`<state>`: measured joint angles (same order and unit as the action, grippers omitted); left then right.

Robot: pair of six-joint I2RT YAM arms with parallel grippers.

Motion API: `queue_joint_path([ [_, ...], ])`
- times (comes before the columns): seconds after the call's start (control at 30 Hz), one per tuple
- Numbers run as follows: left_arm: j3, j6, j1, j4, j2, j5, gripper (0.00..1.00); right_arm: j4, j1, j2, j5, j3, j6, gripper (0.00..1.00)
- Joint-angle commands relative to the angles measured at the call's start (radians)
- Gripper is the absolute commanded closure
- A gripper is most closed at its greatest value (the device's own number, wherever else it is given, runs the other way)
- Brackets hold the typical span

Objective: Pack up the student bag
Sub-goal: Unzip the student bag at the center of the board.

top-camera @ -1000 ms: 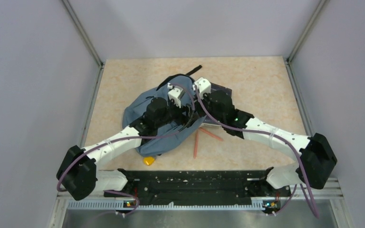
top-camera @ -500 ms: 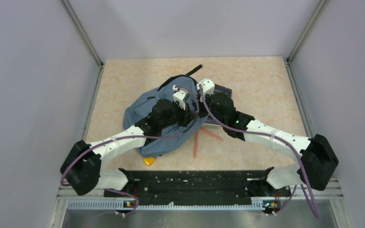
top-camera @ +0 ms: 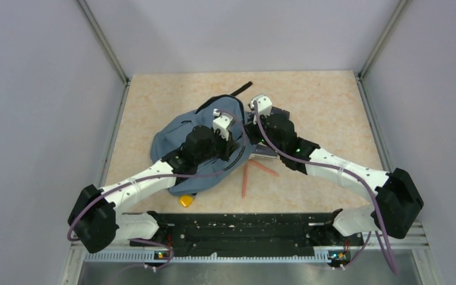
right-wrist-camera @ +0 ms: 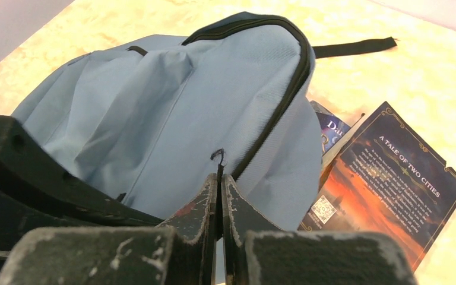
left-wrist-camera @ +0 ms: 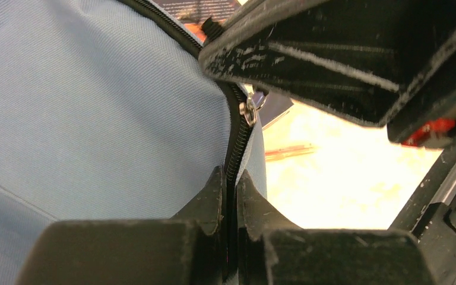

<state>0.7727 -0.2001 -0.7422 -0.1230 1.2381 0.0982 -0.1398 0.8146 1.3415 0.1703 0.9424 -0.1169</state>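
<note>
The student bag (top-camera: 175, 142), slate-blue with black zipper trim, lies crumpled at the table's middle. My left gripper (left-wrist-camera: 230, 175) is shut on the student bag (left-wrist-camera: 95, 107), pinching its black zipper edge (left-wrist-camera: 236, 139). A small metal zipper ring (left-wrist-camera: 249, 110) sits just beyond those fingertips. My right gripper (right-wrist-camera: 219, 178) is shut on a thin black zipper pull (right-wrist-camera: 217, 157) of the student bag (right-wrist-camera: 172, 101). From above, the left gripper (top-camera: 233, 148) and right gripper (top-camera: 246, 133) meet at the bag's right side, the right one just behind the left.
A book titled A Tale of Two Cities (right-wrist-camera: 386, 184) lies right of the bag on another blue-covered book (right-wrist-camera: 332, 130). Two orange-red pens (top-camera: 244, 178) lie in front of the bag. A yellow object (top-camera: 185, 200) sits by its near edge. A black strap (top-camera: 242, 88) trails behind.
My left gripper has closed on the bag's zipper edge; it stood open a second ago. Both wrists have shifted slightly apart, and the bag's fabric has moved with them.
</note>
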Motion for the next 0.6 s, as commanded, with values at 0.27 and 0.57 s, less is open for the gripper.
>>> queue_joint_path([
  [0.27,0.007,0.065,0.013,0.265,-0.150,-0.137,1.00,-0.028,-0.120,0.011,0.077,0.107,0.046,1.00],
  [0.57,-0.024,0.046,0.014,0.308,-0.264,-0.186,1.00,-0.058,-0.138,0.105,0.091,0.163,0.064,1.00],
])
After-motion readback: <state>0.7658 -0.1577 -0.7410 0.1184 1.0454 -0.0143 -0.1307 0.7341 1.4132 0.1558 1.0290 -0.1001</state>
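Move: The zip slider of the student bag lies roughly 4 cm ahead of the left gripper, 4 cm to its right and slightly above; the left fingers already pinch the bag's zip edge. From the right gripper, which already holds the slider's pull, it is about 1 cm ahead, 1 cm left and just below. The top book lies some 10 cm right of the right gripper, 4 cm ahead and well below. The near orange pencil is about 13 cm back from the left gripper, 4 cm right, on the table. Draw the two grippers apart along the zip. Bring the left gripper about 5 cm left and a little back, easing up towards the end, still pinching the zip edge. Meanwhile keep the right fingers shut on the pull and take it some 4 cm forward, first swinging right too, then easing back left, away from the left fingers. ##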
